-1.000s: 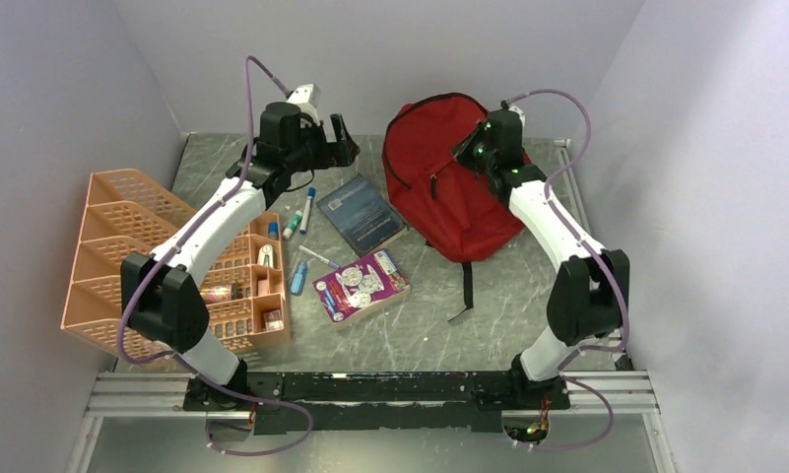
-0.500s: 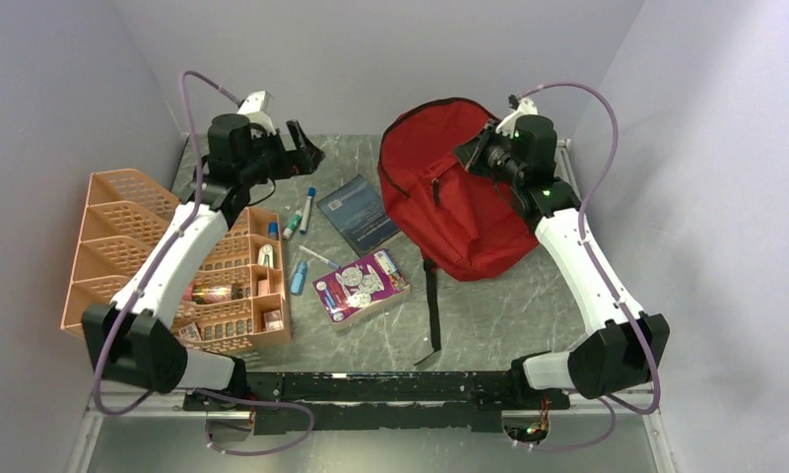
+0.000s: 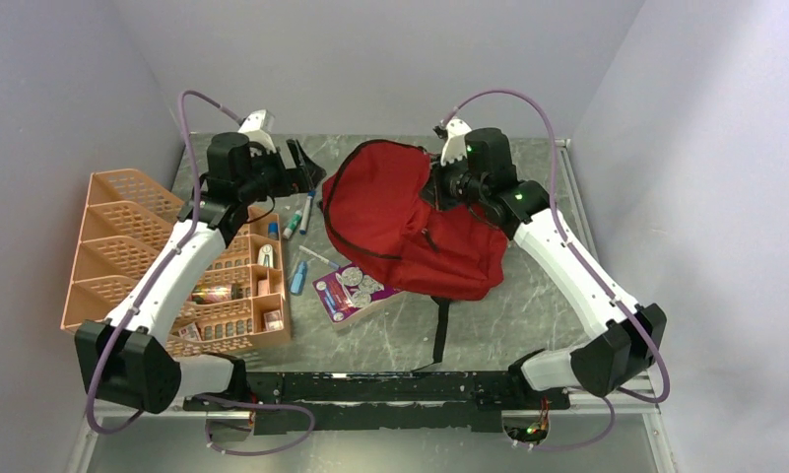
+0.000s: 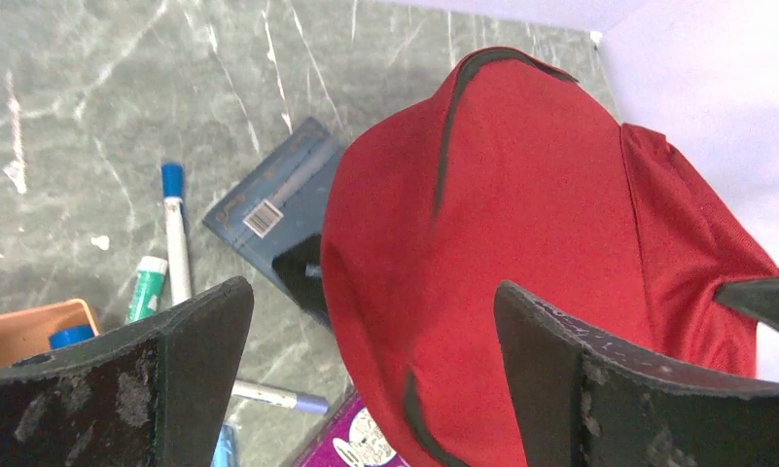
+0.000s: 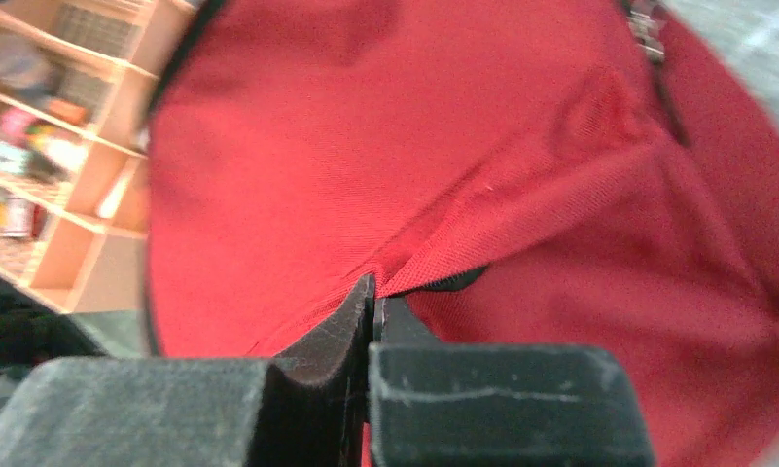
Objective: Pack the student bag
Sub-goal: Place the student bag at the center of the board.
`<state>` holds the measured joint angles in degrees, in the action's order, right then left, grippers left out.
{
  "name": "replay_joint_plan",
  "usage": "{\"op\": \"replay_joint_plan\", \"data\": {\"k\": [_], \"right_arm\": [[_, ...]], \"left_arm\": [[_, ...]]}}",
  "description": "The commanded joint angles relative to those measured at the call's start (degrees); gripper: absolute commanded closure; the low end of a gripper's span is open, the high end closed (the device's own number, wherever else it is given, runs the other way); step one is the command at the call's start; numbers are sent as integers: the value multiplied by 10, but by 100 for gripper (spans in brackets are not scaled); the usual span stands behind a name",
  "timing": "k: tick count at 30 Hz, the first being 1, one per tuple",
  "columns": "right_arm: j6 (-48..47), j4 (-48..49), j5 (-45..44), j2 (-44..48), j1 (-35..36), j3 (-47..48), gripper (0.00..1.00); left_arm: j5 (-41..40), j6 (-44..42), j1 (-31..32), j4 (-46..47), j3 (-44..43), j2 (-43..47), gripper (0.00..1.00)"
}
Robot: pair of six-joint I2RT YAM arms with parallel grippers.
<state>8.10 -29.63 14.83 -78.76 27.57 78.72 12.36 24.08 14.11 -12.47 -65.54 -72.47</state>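
The student bag [image 3: 400, 227], red fabric with black zippers, lies slumped across the middle of the table. My right gripper [image 3: 435, 187] is shut on a fold of its red fabric beside a black zipper, and the wrist view shows the jaws [image 5: 373, 292] pinching that seam. The bag [image 5: 366, 146] fills most of that view. My left gripper [image 3: 306, 163] hangs open, above and to the left of the bag, touching nothing. In the left wrist view its wide-apart jaws [image 4: 371, 292] frame the bag's left edge [image 4: 521, 214]. The bag's inside is hidden.
A blue book [image 4: 278, 209] lies partly under the bag. A purple book [image 3: 356, 291] pokes out at its front edge. Markers [image 3: 306, 207], a pen [image 3: 316, 256] and a blue tube [image 3: 298, 278] lie left of it. The orange organiser [image 3: 154, 256] stands at the far left. A black strap [image 3: 439, 330] trails toward the arms.
My right gripper has dragged the bag leftward from the back right, so it now covers most of the blue book. The left arm drew back to the left, still open.
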Motion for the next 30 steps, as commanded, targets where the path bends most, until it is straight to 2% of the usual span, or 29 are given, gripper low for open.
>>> {"op": "replay_joint_plan", "data": {"k": [1,3,7,11,16,21,24,27,30], "right_arm": [[-71,-38,-130,27,-5,-6,100],[-73,-48,-171,24,-5,-22,100],[-77,-20,-172,35,-5,-82,100],[-77,3,-182,34,-5,-127,100],[-64,2,-232,23,-5,-138,100],[-31,7,-227,22,-5,-152,100],[5,9,-222,28,-5,-174,93],[33,0,-225,35,-4,-194,82],[60,-13,-228,44,-5,-214,59]], "left_arm": [[52,17,-1,28,17,-17,2],[80,27,-1,45,31,-35,2],[156,50,9,101,55,-83,2],[150,51,39,106,61,-112,2],[141,64,59,120,82,-134,2],[130,67,67,114,82,-162,2],[126,75,76,120,65,-186,2],[104,62,100,98,24,-213,2],[68,50,122,68,-13,-240,4]]}}
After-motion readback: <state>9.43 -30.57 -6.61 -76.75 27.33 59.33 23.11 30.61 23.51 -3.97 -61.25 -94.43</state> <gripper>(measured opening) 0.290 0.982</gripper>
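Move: The student bag hangs pinched in the right hand, its middle about 5 cm back, 3 cm left and 11 cm below that hand. The purple box lies about 20 cm back and 16 cm left of it, the dark textbook some 16 cm left and 1 cm back, both about 26 cm below. From the open left hand, the bag's middle is roughly 20 cm right, 10 cm back and 16 cm lower. The bag is lowered by the right hand, which brings it down some 13 cm and about 8 cm to the right while the wrist rolls its left side down and turns clockwise; near the end its fingers start to open and let go of the fold. The left hand, still wide open, follows down and right towards the bag's left part, tipping its fingers down. ##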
